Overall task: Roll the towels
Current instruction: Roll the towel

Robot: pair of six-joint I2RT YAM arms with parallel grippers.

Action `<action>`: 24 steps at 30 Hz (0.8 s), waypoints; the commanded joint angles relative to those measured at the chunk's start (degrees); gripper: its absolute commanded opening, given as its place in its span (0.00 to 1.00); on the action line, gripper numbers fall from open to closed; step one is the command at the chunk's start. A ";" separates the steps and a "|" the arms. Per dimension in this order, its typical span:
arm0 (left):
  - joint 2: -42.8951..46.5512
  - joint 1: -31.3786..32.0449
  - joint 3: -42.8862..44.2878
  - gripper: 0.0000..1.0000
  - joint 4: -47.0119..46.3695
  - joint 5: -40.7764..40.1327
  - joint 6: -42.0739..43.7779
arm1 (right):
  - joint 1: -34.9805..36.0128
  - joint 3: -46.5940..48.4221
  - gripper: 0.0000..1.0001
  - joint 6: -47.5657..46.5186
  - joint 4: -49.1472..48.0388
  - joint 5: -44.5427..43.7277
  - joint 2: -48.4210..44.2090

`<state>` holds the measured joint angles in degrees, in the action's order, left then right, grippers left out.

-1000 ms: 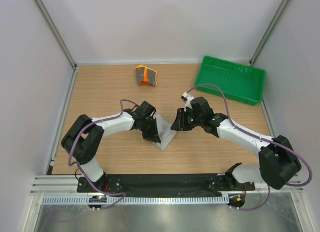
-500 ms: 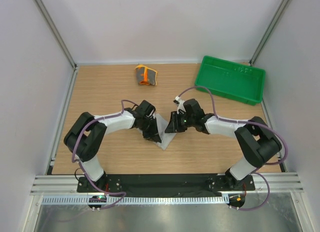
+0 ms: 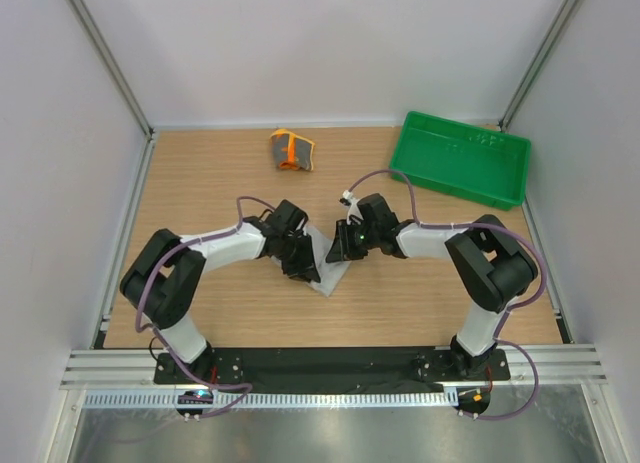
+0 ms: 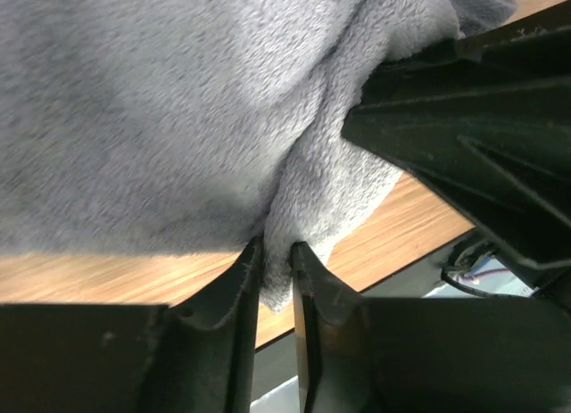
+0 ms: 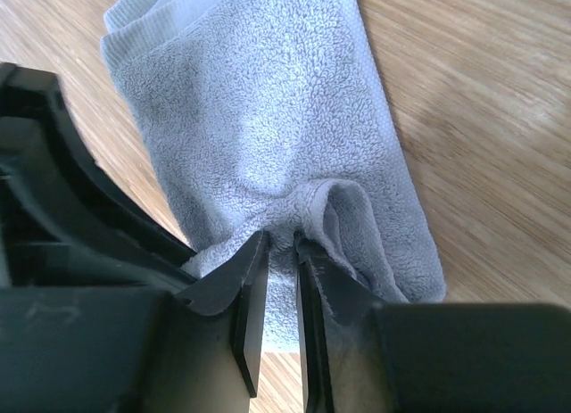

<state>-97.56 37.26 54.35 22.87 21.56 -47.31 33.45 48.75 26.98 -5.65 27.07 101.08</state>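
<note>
The grey towel (image 3: 331, 274) lies folded on the table's middle, filling the left wrist view (image 4: 178, 101) and the right wrist view (image 5: 259, 101). My left gripper (image 3: 304, 267) (image 4: 277, 245) is shut on a hanging fold at the towel's left side. My right gripper (image 3: 340, 251) (image 5: 282, 236) faces it from the right, its jaws narrow and closed on a raised hem of the same towel. The two grippers almost touch. The grey and orange towel (image 3: 292, 149) sits rolled up at the back of the table, apart from both arms.
A green plastic tray (image 3: 460, 158) stands at the back right. White walls with metal posts enclose the wooden table (image 3: 220, 183). The arm bases sit on a black rail (image 3: 330, 363) at the near edge.
My right gripper has slid left to the grey towel and narrowed its jaws onto the hem. The left gripper stays on the towel, its jaws slightly looser.
</note>
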 commanded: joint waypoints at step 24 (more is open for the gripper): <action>15.38 26.02 1.99 0.46 1.66 -47.05 12.68 | 2.67 2.14 0.24 -1.41 5.30 -8.35 1.84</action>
<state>-80.82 61.67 54.43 30.85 -21.82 -37.98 35.77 50.39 27.11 -3.75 22.55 101.21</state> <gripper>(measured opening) 0.454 0.246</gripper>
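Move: The left fingertips are still on the towel's near end; the towel's middle lies about 4 cm ahead of them and 1 cm left, about level in height. The right hand already pinches the towel's fold, with the towel's middle some 6 cm to its left and 1 cm back. The orange-grey cloth lies roughly 29 cm ahead of the left hand and 6 cm left; the green bin is about 21 cm ahead and 29 cm right of the right hand. The left hand lets go of the towel, rises about 6 cm, swinging left and back right; right keeps pinching. ##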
